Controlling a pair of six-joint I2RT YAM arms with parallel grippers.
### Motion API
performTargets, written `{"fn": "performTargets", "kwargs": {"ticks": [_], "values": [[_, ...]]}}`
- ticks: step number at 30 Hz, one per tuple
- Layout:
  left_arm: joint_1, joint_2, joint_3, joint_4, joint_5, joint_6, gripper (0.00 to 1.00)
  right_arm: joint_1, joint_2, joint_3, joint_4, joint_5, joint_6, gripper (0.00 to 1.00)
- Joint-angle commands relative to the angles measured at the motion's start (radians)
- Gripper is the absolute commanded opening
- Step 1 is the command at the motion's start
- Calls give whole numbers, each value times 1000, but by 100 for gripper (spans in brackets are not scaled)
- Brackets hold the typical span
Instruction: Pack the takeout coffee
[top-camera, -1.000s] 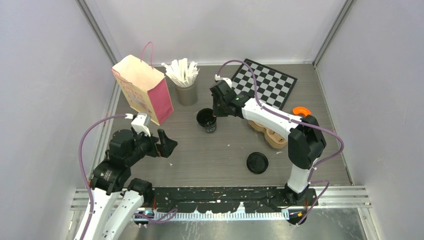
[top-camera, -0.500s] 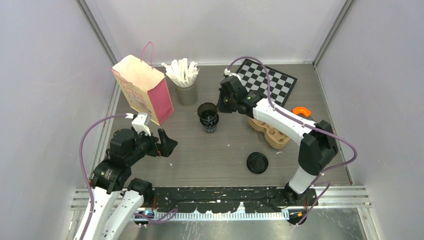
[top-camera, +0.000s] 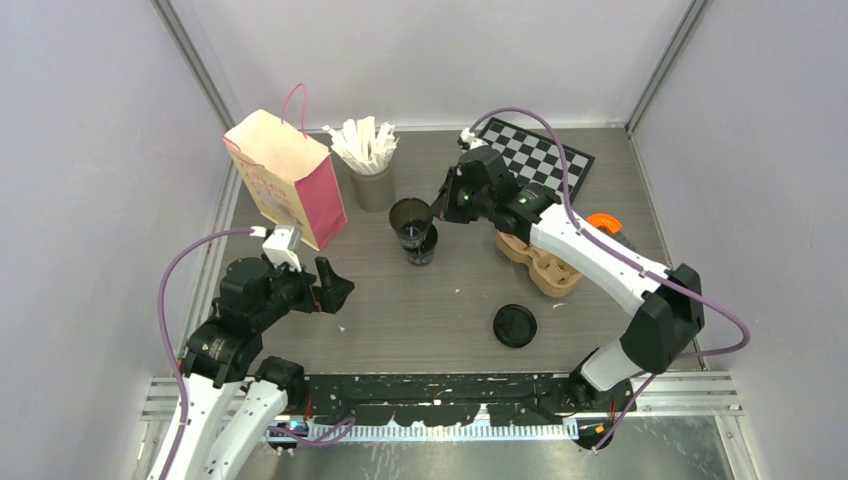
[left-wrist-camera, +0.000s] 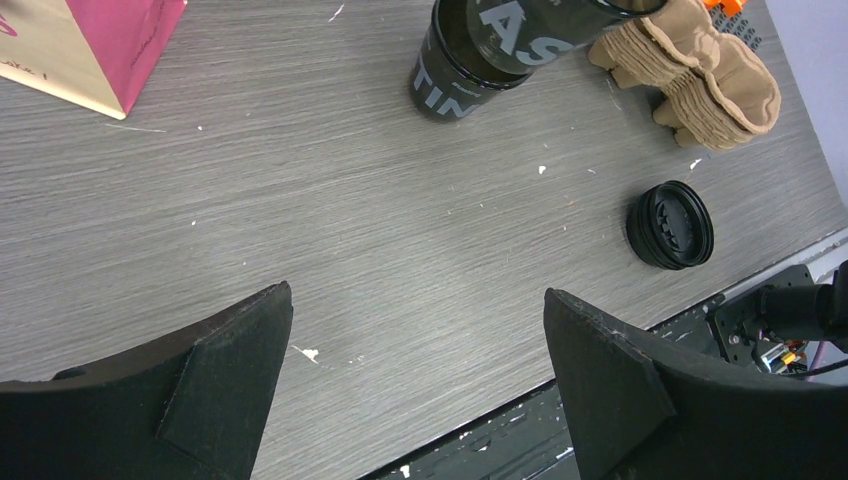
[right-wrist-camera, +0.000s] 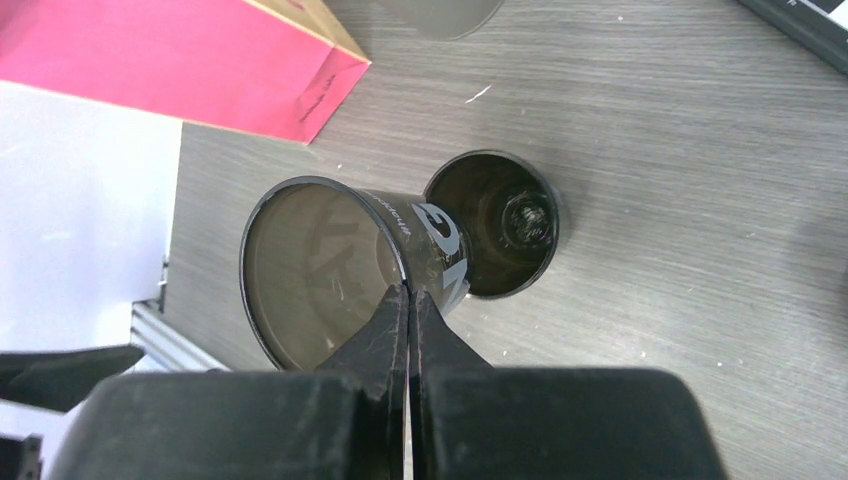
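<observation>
Two lidless black takeout coffee cups show. One cup (top-camera: 421, 249) (right-wrist-camera: 507, 224) (left-wrist-camera: 452, 86) stands on the table's middle. The other cup (top-camera: 409, 215) (right-wrist-camera: 310, 272) (left-wrist-camera: 540, 25) hangs tilted just above and left of it, pinched at its rim by my right gripper (top-camera: 437, 207) (right-wrist-camera: 408, 292), which is shut on the cup wall. A black lid (top-camera: 515, 325) (left-wrist-camera: 670, 225) lies flat near the front. My left gripper (top-camera: 335, 290) (left-wrist-camera: 415, 292) hovers wide open and empty at the front left, far from both cups.
A brown pulp cup carrier (top-camera: 540, 264) (left-wrist-camera: 700, 82) lies right of the cups, under my right arm. A pink paper bag (top-camera: 290, 180) (right-wrist-camera: 190, 55) stands back left, beside a grey cup of white stirrers (top-camera: 372, 182). A checkerboard (top-camera: 540, 160) lies back right, an orange object (top-camera: 602, 221) near it.
My right gripper has lifted the upper cup up out of the lower one, and its arm has risen. The left arm has not moved.
</observation>
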Motion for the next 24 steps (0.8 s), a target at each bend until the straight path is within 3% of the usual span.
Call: {"fn": "performTargets", "kwargs": {"ticks": [1, 14, 24], "values": [[4, -6, -1, 29, -10, -5, 98, 12, -98, -39, 30, -82, 27, 0], [4, -7, -1, 28, -15, -7, 98, 249, -242, -321, 17, -6, 11, 0], [4, 14, -1, 25, -17, -9, 98, 282, -271, -527, 168, 46, 22, 0]]}}
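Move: The cup already pinched by its rim in the right hand is bound for bare table near the front edge, about 17 cm back from this hand, 4 cm left and 22 cm down. Some 17 cm below and 4 cm left, about 1 cm ahead, stands the other cup. The black lids lie 17 cm back and 17 cm right; the pulp trays 22 cm right, 2 cm back. From the left hand the bare spot is some 17 cm right and 1 cm back. The cup, still held by its rim in the right hand's shut fingers, is carried about 16 cm back from over the standing cup towards the open table left of the lids. After a slight rise at the start the hand sinks ever more steeply, ending some 12 cm lower, while turning roughly 15 degrees counter-clockwise and tipping its fingers a little further down. ##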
